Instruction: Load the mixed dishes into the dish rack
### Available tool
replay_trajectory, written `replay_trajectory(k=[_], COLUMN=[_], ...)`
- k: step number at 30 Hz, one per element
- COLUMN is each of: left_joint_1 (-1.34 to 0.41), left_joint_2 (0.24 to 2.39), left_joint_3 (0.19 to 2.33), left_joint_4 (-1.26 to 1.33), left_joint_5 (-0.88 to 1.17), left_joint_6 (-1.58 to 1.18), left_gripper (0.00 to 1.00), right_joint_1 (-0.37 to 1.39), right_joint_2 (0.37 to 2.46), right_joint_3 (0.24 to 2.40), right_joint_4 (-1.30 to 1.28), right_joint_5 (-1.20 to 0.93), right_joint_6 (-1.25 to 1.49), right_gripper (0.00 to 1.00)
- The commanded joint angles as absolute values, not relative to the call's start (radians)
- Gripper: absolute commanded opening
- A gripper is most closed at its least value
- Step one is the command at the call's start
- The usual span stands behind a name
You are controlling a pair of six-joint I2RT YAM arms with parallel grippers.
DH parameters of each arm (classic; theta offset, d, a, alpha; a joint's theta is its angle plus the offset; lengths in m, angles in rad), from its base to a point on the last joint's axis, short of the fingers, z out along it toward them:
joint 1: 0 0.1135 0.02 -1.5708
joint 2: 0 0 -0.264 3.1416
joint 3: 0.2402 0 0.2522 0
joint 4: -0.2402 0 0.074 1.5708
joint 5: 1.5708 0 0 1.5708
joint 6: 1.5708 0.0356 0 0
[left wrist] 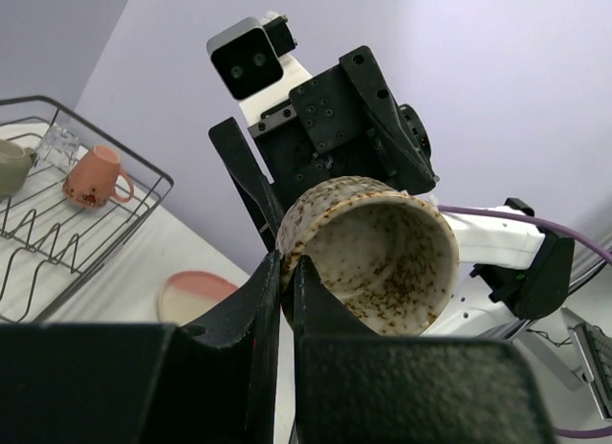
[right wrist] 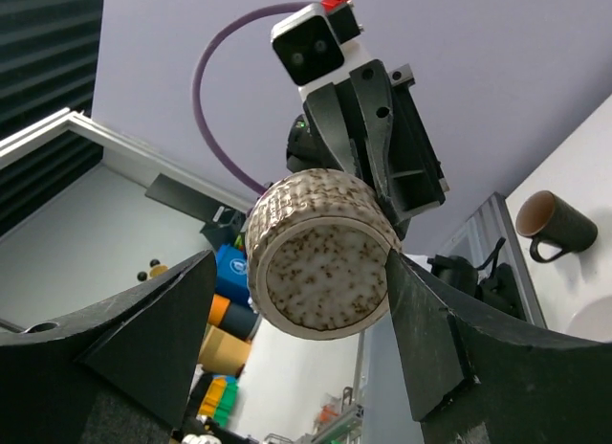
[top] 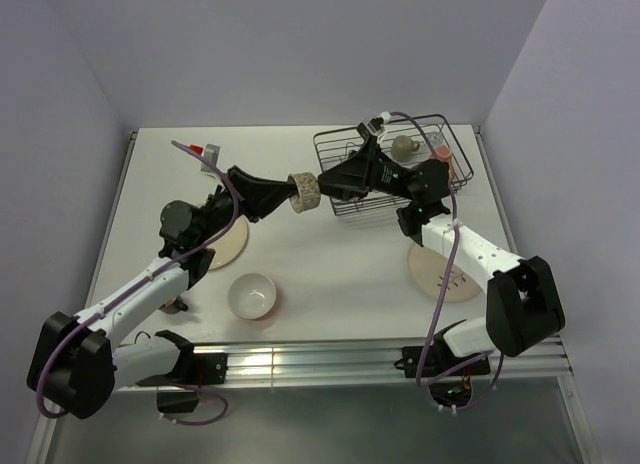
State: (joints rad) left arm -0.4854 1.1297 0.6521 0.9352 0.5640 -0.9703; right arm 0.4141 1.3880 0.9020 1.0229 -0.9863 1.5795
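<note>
A small cream cup with brown speckles [top: 304, 192] hangs in the air just left of the dish rack [top: 446, 127]. My left gripper [left wrist: 285, 262] is shut on its rim, one finger inside and one outside. My right gripper [right wrist: 301, 267] is open, its fingers either side of the cup's base [right wrist: 322, 272]; the right-hand finger is at or very near the cup's wall. In the black wire rack [left wrist: 143, 173] lie a pink mug [left wrist: 94, 176], an olive cup [left wrist: 11, 166] and a clear glass [left wrist: 57, 143].
On the table are a white bowl [top: 251, 295], a cream plate [top: 230, 249] partly under my left arm, and a cream-and-pink plate [top: 440, 276] under my right arm. A dark mug [right wrist: 553, 224] stands near the table's left edge. Walls close in the back and sides.
</note>
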Motion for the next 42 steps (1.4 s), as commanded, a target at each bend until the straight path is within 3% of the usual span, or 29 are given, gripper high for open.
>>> replay_trajectory(k=[1,8,28,30,33,34,35,37,39,42], left_joint_1=[-0.492,-0.491,-0.479,-0.477,-0.476,-0.474,-0.472,-0.468,-0.463,-0.454], left_joint_2=[1.126,1.126,1.109,1.114,1.114,1.114,1.112,1.106,1.091,1.06], left_joint_3=[0.684,0.664,0.621,0.617,0.611,0.609,0.607,0.603,0.6,0.6], left_joint_4=[1.077,1.126,1.086,1.098,1.108,1.108,1.108,1.1,1.074,1.017], left_joint_5=[0.598,0.6,0.646,0.646,0.647,0.646,0.646,0.632,0.627,0.612], left_joint_6=[-1.02,-1.052,-1.031,-1.04,-1.046,-1.048,-1.051,-1.051,-1.043,-1.023], left_gripper=[0.0,0.0,0.0,0.0,0.0,0.02,0.05,0.19,0.27,0.49], right_joint_1=[0.465,0.495,0.541,0.543,0.543,0.543,0.542,0.54,0.535,0.517], right_joint_2=[1.394,1.408,1.416,1.416,1.422,1.43,1.43,1.433,1.431,1.43], right_joint_3=[0.969,1.0,1.048,1.045,1.042,1.042,1.042,1.04,1.04,1.037], right_joint_4=[1.037,0.844,0.658,0.666,0.706,0.715,0.73,0.733,0.732,0.726], right_joint_5=[-0.989,-1.026,-1.115,-1.115,-1.123,-1.126,-1.127,-1.132,-1.137,-1.149], right_joint_6=[1.569,1.431,1.221,1.23,1.252,1.259,1.264,1.258,1.238,1.198], right_gripper=[0.79,0.79,0.79,0.71,0.45,0.32,0.27,0.15,0.08,0.03])
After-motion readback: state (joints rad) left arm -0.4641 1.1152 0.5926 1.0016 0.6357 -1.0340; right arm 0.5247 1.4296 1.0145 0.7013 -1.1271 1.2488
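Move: The speckled bowl, already pinched by its rim in the left hand, has its middle some 3 cm to the right of that hand and 1 cm back, level with it. From the open right hand the bowl lies about 5 cm to the left, 1 cm back and 1 cm lower. On the table, roughly 33 cm below, the dish rack's middle is about 37 cm ahead and 20 cm to the right of the right hand; the white bowl is some 12 cm left of the left hand, straight below otherwise. The right hand closes in on the held speckled bowl from its right, going about 5 cm left, back and, after a slight rise, down, its fingers dipping and swinging towards the base by some 15 degrees until they straddle the bowl and clamp its sides with hardly any change of gap. The left hand keeps its rim pinch, drifting barely 2 cm back and down after a small rise, and only once the right fingers have gripped does it open, nearly halfway, staying around the rim. ##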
